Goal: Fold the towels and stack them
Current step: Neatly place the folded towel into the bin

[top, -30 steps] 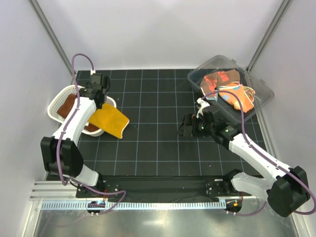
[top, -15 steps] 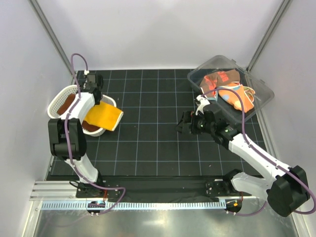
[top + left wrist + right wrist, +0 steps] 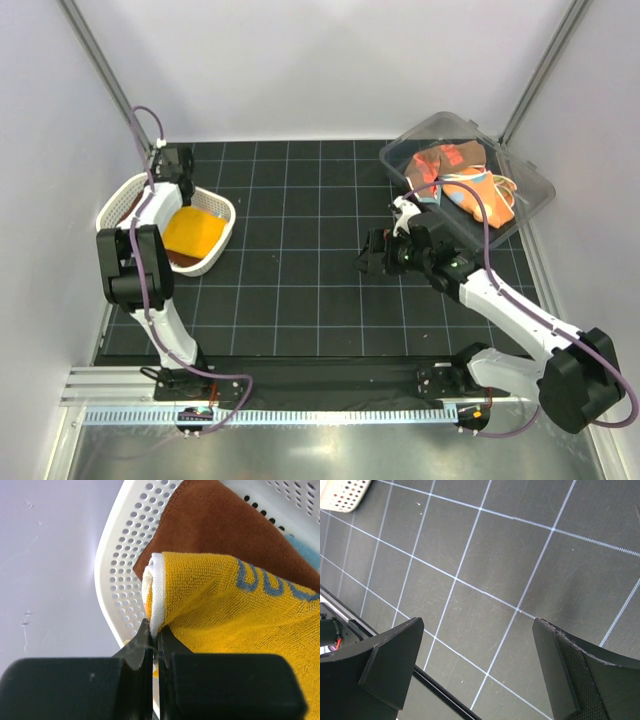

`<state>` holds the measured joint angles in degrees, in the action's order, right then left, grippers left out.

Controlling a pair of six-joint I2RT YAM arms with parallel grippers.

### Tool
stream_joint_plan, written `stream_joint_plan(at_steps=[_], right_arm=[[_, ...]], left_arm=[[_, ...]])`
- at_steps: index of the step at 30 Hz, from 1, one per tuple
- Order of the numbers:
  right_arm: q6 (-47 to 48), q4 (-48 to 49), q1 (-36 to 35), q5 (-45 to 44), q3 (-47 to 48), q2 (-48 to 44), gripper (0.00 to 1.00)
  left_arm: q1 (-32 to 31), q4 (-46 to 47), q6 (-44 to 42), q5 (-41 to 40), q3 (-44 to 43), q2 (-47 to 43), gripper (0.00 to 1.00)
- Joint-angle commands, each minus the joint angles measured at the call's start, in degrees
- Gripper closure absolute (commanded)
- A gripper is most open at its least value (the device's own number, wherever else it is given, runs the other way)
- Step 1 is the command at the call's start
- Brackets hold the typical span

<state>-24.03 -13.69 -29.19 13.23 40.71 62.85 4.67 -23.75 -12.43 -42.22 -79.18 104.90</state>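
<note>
A yellow towel [image 3: 192, 230] with blue lettering lies folded in the white mesh basket [image 3: 112, 205], on top of a rust-brown towel [image 3: 134, 212]. My left gripper [image 3: 176, 192] is over the basket's far side. It is shut on the yellow towel's [image 3: 240, 630] white-edged corner, seen in the left wrist view at the left gripper [image 3: 155, 630], with the brown towel [image 3: 225, 525] behind. More towels [image 3: 452, 165], red-orange and orange, sit crumpled in the clear bin [image 3: 408, 135]. My right gripper [image 3: 372, 255] hangs open over the bare black mat [image 3: 485, 555], holding nothing.
The basket's perforated rim [image 3: 125, 570] lies close to the left wall. A strip of light blue cloth [image 3: 306, 551] shows under the brown towel. The clear bin stands at the back right corner. A corner of the basket [image 3: 342, 492] shows in the right wrist view.
My left gripper has pulled the yellow towel back and left, from hanging over the basket's right rim onto the mat to lying inside the basket. The right arm has barely moved.
</note>
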Motion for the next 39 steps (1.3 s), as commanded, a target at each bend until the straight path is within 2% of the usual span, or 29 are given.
stream_joint_plan(at_steps=[1,10,12,13,16,18,20,23,27,28,30,31,32,34,35,36,39], right_arm=[[1.2,2.3,-0.3,-0.1,0.5,1.0,0.00],[1.3,2.7,-0.1,-0.8,0.7,3.7,0.00],[1.3,3.1,-0.2,-0.8,0.6,3.9,0.00],[1.3,3.1,-0.1,-0.8,0.7,4.0,0.00],[1.4,2.7,-0.2,-1.1,0.9,4.6,0.00],[1.6,2.5,-0.2,-1.5,1.0,4.8,0.00],[1.5,1.9,-0.1,-1.7,1.3,5.0,0.01],[0.9,-0.1,-0.2,-3.1,3.4,5.3,0.00],[-1.0,-4.1,-0.2,-5.8,10.8,6.1,0.00],[-1.5,-6.6,-0.2,-9.0,12.7,6.9,0.00],[-1.9,-8.5,0.0,-13.0,18.6,8.1,0.00],[-1.5,-10.5,0.4,-20.4,20.8,10.0,0.00],[-1.2,-11.3,2.0,-22.9,23.0,11.2,0.00],[-1.2,-14.3,6.1,-27.7,30.5,14.9,0.00],[-1.4,-15.0,10.3,-29.0,33.3,19.2,0.00],[-1.2,-15.6,12.0,-29.7,38.1,21.5,0.00],[0.6,-16.1,17.4,-34.2,45.2,30.5,0.00]], left_arm=[[1.0,4.2,-1.8,-0.1,-3.0,1.1,1.00],[3.8,6.2,-0.1,0.8,-3.9,3.8,0.99],[3.9,6.3,0.1,-2.2,-4.6,5.5,0.89],[3.9,6.5,0.1,-3.5,-5.0,5.9,0.71],[3.9,6.6,0.6,-10.7,-9.1,7.7,0.39],[3.5,1.0,3.0,-13.1,-13.7,8.8,0.34],[2.4,-3.8,5.2,-12.3,-20.0,9.1,0.31],[-1.1,-8.0,6.4,-11.4,-22.4,6.8,0.26],[-4.0,-19.1,20.0,0.8,-23.4,2.7,0.25],[-6.4,-21.4,22.2,8.6,-22.5,-0.7,0.25],[-7.9,-20.2,26.4,17.7,-16.4,-5.5,0.24],[-9.9,-18.0,27.1,26.9,-14.1,-9.9,0.23],[-11.2,-16.5,27.8,30.1,-11.3,-12.3,0.17],[-14.2,-14.8,28.9,38.0,-5.4,-15.9,0.13],[-17.8,-13.4,29.5,42.0,-4.0,-18.8,0.04],[-20.0,-13.4,29.7,42.0,-3.0,-19.6,0.01],[-26.1,-13.3,30.1,47.0,0.6,-23.2,0.00]])
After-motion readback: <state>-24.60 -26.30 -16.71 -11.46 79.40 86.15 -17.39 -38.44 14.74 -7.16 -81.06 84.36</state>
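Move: The left hand still pinches the far-left end of the yellow towel. The white bin's middle is roughly 9 cm back, 6 cm right and 8 cm below; the yellow towel's middle is some 10 cm back, 8 cm right and 7 cm lower. From the open right hand, the heap of towels in the grey bin lies about 16 cm ahead, 21 cm right and 8 cm lower. Left arm eases 4 cm left, releases the towel, swings 30 cm right; right arm sweeps forward towards heap. ##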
